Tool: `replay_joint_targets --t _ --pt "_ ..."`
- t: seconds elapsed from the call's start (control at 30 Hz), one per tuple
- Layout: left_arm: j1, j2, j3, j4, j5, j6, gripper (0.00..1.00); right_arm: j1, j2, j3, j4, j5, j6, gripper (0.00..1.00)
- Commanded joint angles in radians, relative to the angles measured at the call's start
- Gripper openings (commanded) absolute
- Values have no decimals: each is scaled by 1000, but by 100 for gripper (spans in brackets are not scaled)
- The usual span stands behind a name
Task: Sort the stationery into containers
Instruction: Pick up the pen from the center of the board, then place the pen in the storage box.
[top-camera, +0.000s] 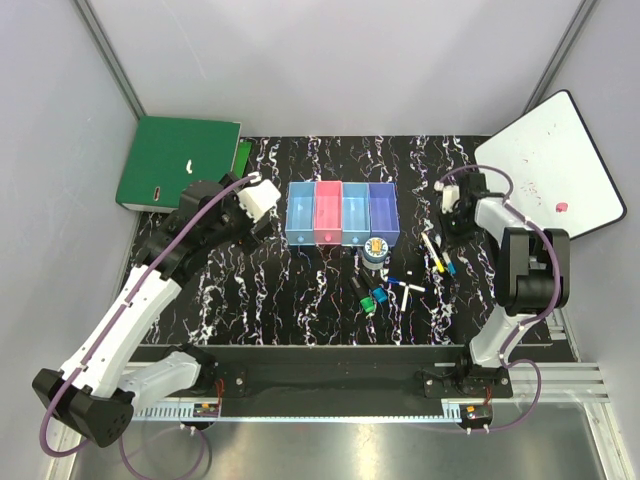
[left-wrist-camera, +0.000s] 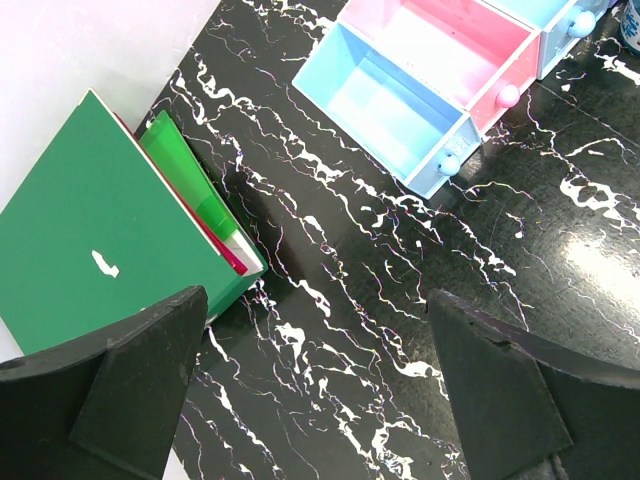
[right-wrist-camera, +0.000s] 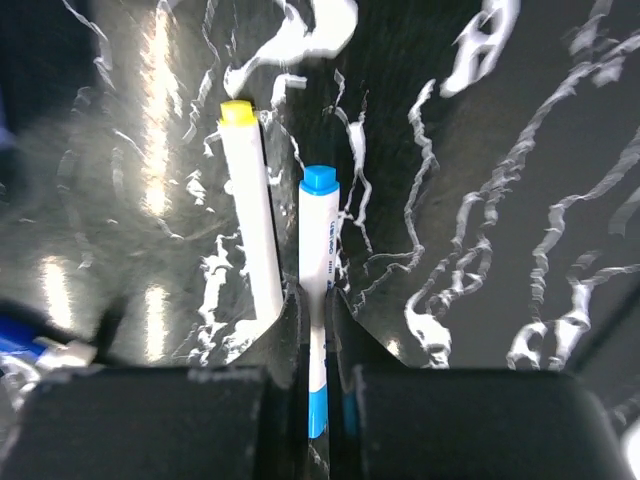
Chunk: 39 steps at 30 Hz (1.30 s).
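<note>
My right gripper (right-wrist-camera: 316, 300) is shut on a thin white pen with a blue tip (right-wrist-camera: 318, 240), its body pinched between the two fingers. A second white pen with a yellow tip (right-wrist-camera: 250, 225) lies just left of it on the table. Seen from above, the right gripper (top-camera: 446, 228) is right of the containers (top-camera: 342, 213), four joined bins in light blue, pink, light blue and purple-blue. The blue-rimmed tape roll (top-camera: 375, 250), short markers (top-camera: 372, 296) and another white pen (top-camera: 405, 283) lie in front of the bins. My left gripper (left-wrist-camera: 315, 400) hangs open over bare table, left of the bins (left-wrist-camera: 390, 105).
A green ring binder (top-camera: 175, 160) lies at the back left, close to the left gripper (top-camera: 262, 197), and appears in the left wrist view as well (left-wrist-camera: 90, 240). A white board with a black rim (top-camera: 555, 160) leans at the back right. Grey walls enclose the black marbled table (top-camera: 300, 300).
</note>
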Motion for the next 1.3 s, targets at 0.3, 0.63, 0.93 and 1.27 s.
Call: replay_joint_targets --t 0.3,0.63,0.93,1.27 --pt "-6 -46 22 20 15 -7 99 9 75 618 -355 -164 270 0" --pt "-6 -61 17 20 8 27 99 168 264 846 -397 -185 411 0" --pt "-6 -73 -9 23 17 33 99 262 376 919 -351 -159 440 0" --pt "-6 -90 -17 29 20 39 99 271 430 895 -322 -136 426 0"
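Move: The right hand already holds the blue-capped pen just off the table; the purple compartment it is bound for lies about 10 cm ahead, 18 cm left and barely higher. The yellow-capped pen is roughly 4 cm to this hand's left, level with it, and the blue jar 20 cm left, 2 cm back. The light-blue compartment is 10 cm ahead and 26 cm left. From the left hand, the purple compartment is about 14 cm ahead, 37 cm right, 23 cm below. Keeping its pinch, the right hand rises 16 cm going forward, swings 16 cm left and sinks over the purple compartment. ##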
